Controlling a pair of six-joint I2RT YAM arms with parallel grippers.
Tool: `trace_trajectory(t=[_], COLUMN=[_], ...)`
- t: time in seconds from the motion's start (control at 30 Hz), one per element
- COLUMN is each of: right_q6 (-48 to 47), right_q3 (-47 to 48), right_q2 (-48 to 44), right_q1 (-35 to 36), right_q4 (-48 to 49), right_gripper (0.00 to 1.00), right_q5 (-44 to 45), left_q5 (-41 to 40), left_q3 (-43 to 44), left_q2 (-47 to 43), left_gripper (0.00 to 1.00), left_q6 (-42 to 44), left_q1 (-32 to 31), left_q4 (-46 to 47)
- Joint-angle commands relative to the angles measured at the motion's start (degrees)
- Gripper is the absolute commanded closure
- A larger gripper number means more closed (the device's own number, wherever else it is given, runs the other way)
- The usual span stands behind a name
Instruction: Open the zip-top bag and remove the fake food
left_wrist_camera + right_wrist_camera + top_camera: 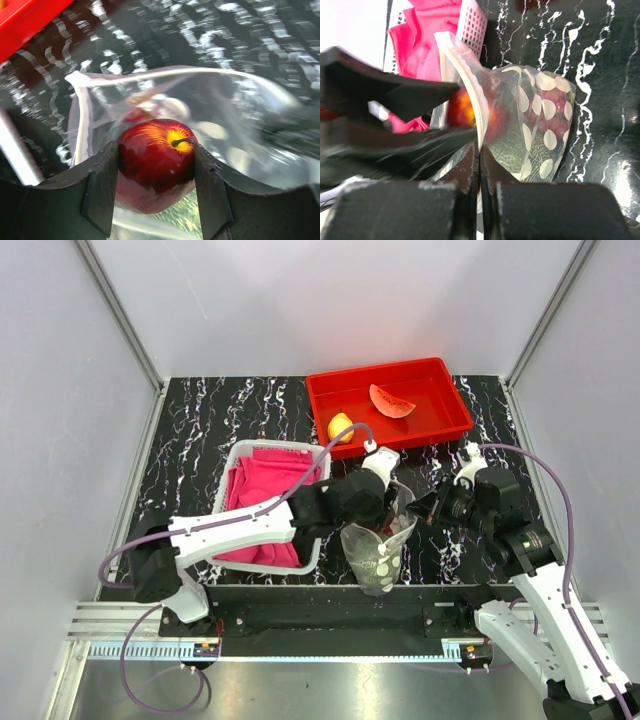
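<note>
The zip-top bag [378,558], clear with pale dots, stands open near the table's front edge. My left gripper [156,167] is at its mouth, shut on a dark red round fruit [155,157] of the fake food, with a finger pressed against each side. My right gripper [480,157] is shut on the bag's rim [470,95] and holds it up. Purple grapes [555,112] and a green netted melon [507,145] show through the bag's wall [535,107]. A yellow-orange lemon [340,427] and a red watermelon slice [391,401] lie in the red tray [455,400].
A white basket [232,472] of pink cloth [262,502] stands just left of the bag, under the left arm. The red tray is at the back right. Grey walls close in the table on both sides and at the back.
</note>
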Motion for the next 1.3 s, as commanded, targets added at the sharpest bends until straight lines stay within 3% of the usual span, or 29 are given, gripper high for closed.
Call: trace_trajectory(t=[0.0,0.17,0.3,0.5,0.63,0.83,1.0,1.27], right_q6=[-2.2,-3.2,-3.5,-3.0,-2.8,-2.7,-2.0,-1.5], right_q3=[1.9,1.7,0.7,0.2,0.2,-0.1,-1.1,-1.3], right_q2=[-0.7,-1.8,-2.6,-3.8,-4.3,-4.4,-5.6,-5.2], right_q1=[0.4,0.4,0.5,0.4,0.4,0.4,0.4,0.4], right_q4=[-0.7,-2.4,-3.1,-3.3,-3.3,-3.3,-2.8,-1.4], right_gripper=[1.00,1.00,1.00,1.00,1.00,1.00,1.00,1.00], right_q5=[2.4,3.8,4.9,5.6,5.5,4.7,4.2,2.1], left_q5=[9.5,9.8,14.5,20.2,19.2,10.8,12.1,7.9], left_q3=[0.0,0.6,2.9,1.3,1.2,8.7,15.7,22.5], left_q2=[-4.6,-9.1,-12.7,-15.5,-14.4,-5.0,6.8,25.6], left_gripper=[1.00,1.00,1.00,1.00,1.00,1.00,1.00,1.00], left_q6=[1.7,2.6,3.7,1.0,-1.2,-3.1,-5.6,-3.8], left_q1=[-0.1,0.6,3.0,10.5,15.7,22.4,28.4,29.2], left_q4=[4.7,5.4,7.5,16.7,21.8,22.4,23.7,34.1])
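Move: The left hand, already gripping the apple at the bag's mouth, has the red bin's middle some 30 cm ahead, 2 cm right and 14 cm below. In the bin the pear lies about 25 cm ahead and 10 cm left, the watermelon slice 32 cm ahead and 1 cm right. For the right hand, pinching the bag's rim, the bin's middle is about 27 cm ahead, 8 cm left and 17 cm below. Left lifts its apple about 17 cm, sweeps forward, then down over the red bin; right keeps rim pinched. ##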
